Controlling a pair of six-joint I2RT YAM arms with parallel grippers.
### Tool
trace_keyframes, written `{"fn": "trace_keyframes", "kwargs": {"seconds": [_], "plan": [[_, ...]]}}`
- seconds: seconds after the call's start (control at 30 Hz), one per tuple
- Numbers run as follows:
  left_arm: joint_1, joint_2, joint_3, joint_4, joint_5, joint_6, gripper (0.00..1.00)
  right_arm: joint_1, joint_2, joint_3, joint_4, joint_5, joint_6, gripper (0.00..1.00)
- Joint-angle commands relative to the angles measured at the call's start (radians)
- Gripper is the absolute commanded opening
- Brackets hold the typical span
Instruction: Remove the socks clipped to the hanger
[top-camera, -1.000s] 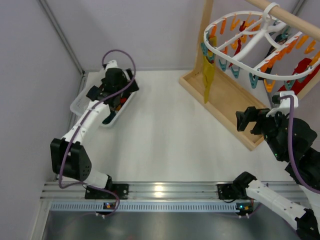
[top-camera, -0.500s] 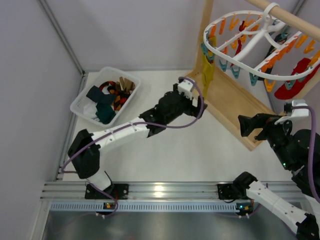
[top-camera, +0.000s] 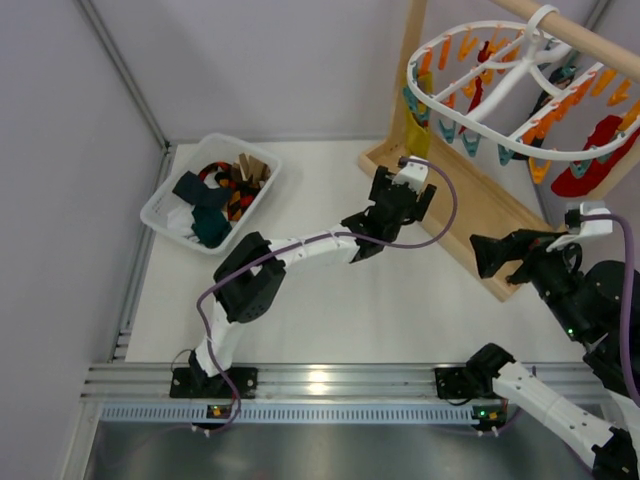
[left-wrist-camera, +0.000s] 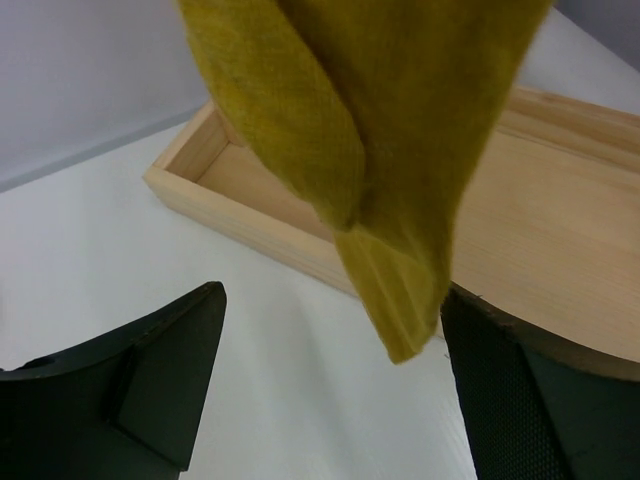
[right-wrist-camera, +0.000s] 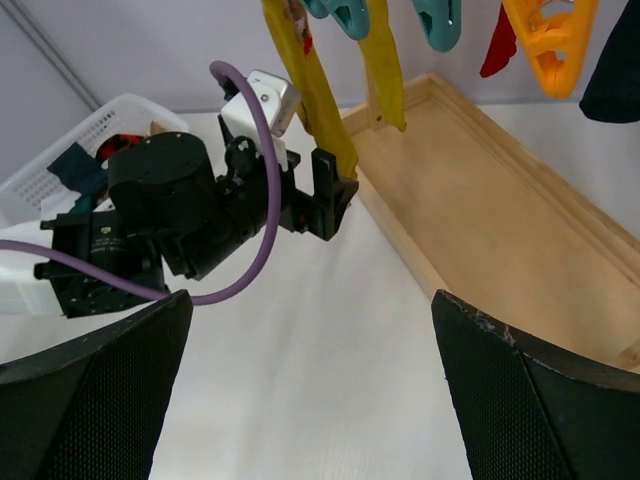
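A mustard yellow sock (left-wrist-camera: 370, 130) hangs from a clip on the white hanger (top-camera: 470, 118), above the end of the wooden tray. My left gripper (top-camera: 404, 188) is open right under it, and the sock's tip dangles between the fingers (left-wrist-camera: 150, 380), close to the right one, without being pinched. The right wrist view shows the same sock (right-wrist-camera: 320, 90) with the left gripper (right-wrist-camera: 322, 200) at its lower end. A red sock (top-camera: 590, 160) hangs at the hanger's far right, and a dark navy sock (right-wrist-camera: 615, 70) shows at that view's edge. My right gripper (top-camera: 497, 255) is open and empty, right of the tray.
The hanger hangs from a wooden stand whose tray base (top-camera: 470, 210) lies at the right. Orange clips (right-wrist-camera: 545, 40) and teal clips (right-wrist-camera: 440, 20) dangle from the hanger. A white basket (top-camera: 152, 212) with socks in it stands at the back left.
The left arm has swung from the basket across the table to the yellow sock. The right gripper has shifted slightly and stays open.
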Motion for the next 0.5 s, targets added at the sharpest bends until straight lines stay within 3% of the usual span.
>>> {"fn": "trace_keyframes", "kwargs": {"seconds": [0.0, 0.03, 0.23, 0.27, 0.33, 0.47], "plan": [[0.023, 0.031, 0.083, 0.093, -0.023, 0.036, 0.89, 0.003, -0.006, -0.029, 0.068, -0.035, 0.007, 0.99], [0.026, 0.042, 0.094, 0.097, -0.02, 0.039, 0.79, 0.003, -0.003, -0.037, 0.074, -0.037, 0.007, 1.0], [0.029, 0.067, 0.111, 0.139, 0.071, 0.049, 0.38, 0.003, 0.03, -0.042, 0.12, -0.06, -0.006, 0.99], [0.029, 0.067, 0.114, 0.139, 0.084, 0.049, 0.22, 0.003, 0.033, -0.039, 0.126, -0.061, -0.007, 0.99], [0.021, 0.067, 0.117, 0.139, 0.095, 0.079, 0.01, 0.003, 0.041, -0.033, 0.138, -0.071, -0.006, 0.99], [-0.021, 0.058, 0.105, 0.137, 0.007, 0.104, 0.0, 0.003, 0.069, 0.002, 0.161, -0.086, -0.009, 0.99]]}}
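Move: The yellow sock hangs straight into the left hand's open fingers: its lower end is about 3 cm ahead, 1 cm right and 1 cm above. The second yellow sock hangs some 11 cm ahead, 4 cm right and 10 cm higher than this hand. The wooden base is about 7 cm ahead, 15 cm right and 20 cm below it. From the right hand, the near sock's lower end lies roughly 28 cm ahead, 9 cm left and 16 cm down. The left fingers shut completely on the yellow sock's lower end and pinch it between the tips, closing as the hand eases about 2.5 cm forward, then draws back a little and to the right, around 1.5 cm. Meanwhile the open, empty right hand drifts some 2.5 cm left and slightly forward, towards the same sock. ##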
